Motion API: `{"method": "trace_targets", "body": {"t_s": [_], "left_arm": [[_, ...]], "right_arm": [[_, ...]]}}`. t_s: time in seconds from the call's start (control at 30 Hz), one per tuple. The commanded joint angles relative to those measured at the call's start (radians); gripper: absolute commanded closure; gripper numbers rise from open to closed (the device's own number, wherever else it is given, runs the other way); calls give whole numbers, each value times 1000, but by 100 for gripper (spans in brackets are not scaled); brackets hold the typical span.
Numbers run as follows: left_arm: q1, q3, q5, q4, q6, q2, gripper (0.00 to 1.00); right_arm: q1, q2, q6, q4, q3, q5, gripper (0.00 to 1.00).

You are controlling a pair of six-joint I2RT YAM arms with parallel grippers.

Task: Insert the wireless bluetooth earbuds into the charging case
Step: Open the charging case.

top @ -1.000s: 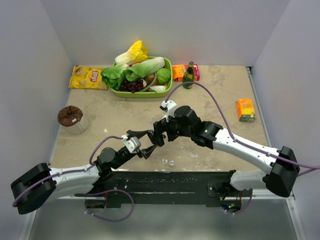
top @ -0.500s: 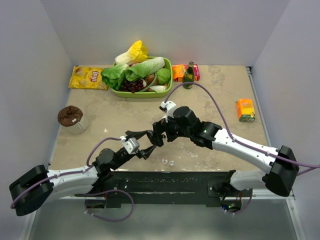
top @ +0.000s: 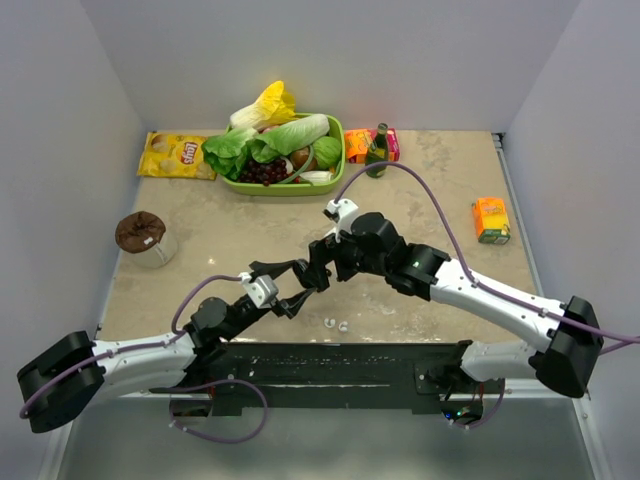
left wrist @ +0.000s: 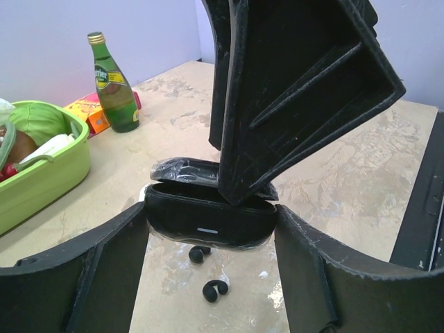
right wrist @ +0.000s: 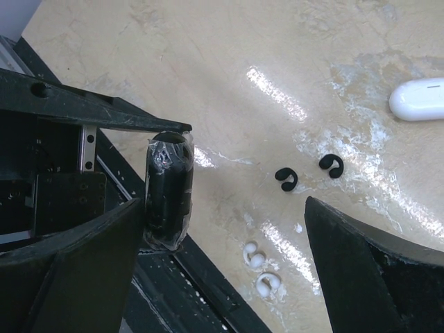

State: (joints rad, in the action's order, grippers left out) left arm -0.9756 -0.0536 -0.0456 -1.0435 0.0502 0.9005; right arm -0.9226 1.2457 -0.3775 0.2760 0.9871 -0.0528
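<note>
My left gripper point(left wrist: 209, 232) is shut on a black charging case point(left wrist: 208, 220) wrapped in clear film, held well above the table. Its lid point(left wrist: 182, 169) stands ajar. My right gripper point(right wrist: 225, 208) is wide open. One of its fingers point(left wrist: 291, 90) reaches down onto the lid, and the case point(right wrist: 166, 191) sits just inside that finger. Two black earbuds point(right wrist: 286, 179) point(right wrist: 331, 166) lie on the table, seen below the case in the left wrist view point(left wrist: 214, 289). Two white earbuds point(right wrist: 253, 255) point(top: 335, 324) lie near the table's front edge. A white case point(right wrist: 420, 98) lies further off.
A green basket point(top: 338, 160) of vegetables stands at the back, with a green bottle point(top: 377, 150) and an orange packet point(top: 356, 146) beside it. A chips bag point(top: 175, 155) and a brown-topped cup point(top: 142, 238) are at the left, a juice carton point(top: 490, 220) at the right.
The right arm has shifted very slightly over the case. The left gripper still holds the case in the same place.
</note>
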Motion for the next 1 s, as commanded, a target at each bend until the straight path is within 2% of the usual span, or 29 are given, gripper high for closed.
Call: {"method": "trace_targets", "body": {"t_s": [0.0, 0.4, 0.57, 0.7, 0.73, 0.83, 0.97], "left_arm": [[-11, 12, -2, -58, 28, -28, 100], [-15, 23, -16, -49, 28, -40, 100], [-17, 23, -19, -52, 27, -43, 100], [-18, 18, -20, -55, 27, -41, 100], [-18, 17, -19, -55, 27, -40, 100], [-18, 12, -17, -52, 25, -38, 100], [-20, 8, -17, -50, 28, -40, 100]], "right_arm": [[4, -31, -4, -14, 5, 48, 2], [5, -72, -18, -11, 1, 107, 2], [4, -98, -18, -75, -16, 56, 4], [4, -81, -31, -98, -16, -16, 17], [4, -77, -31, -101, -18, -18, 23], [4, -63, -34, -107, -13, -21, 33], [5, -43, -29, -94, -5, -18, 38]]}}
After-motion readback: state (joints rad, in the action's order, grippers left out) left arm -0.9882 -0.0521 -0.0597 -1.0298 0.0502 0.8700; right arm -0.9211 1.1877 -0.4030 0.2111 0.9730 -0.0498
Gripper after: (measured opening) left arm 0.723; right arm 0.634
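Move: The charging case is already clamped between the left hand's fingertips, practically at its hand point, with the lid just cracked open. From the right hand the case is about 2 cm back, 2 cm left and 2 cm lower, at one open fingertip. The two black earbuds lie on the table about 6 cm forward, 1 cm right and 13 cm below the right hand; the white earbuds about 5 cm back, 5 cm right and as low. With one fingertip already at the lid seam, the right hand levers the charging case's lid up and away from the left hand. It rises about 3 cm in all, easing a centimetre forward and right before coming back left, with a slight roll that raises its left side; its fingers close partway late in the rise. The left hand keeps its grip and stays practically in place. ##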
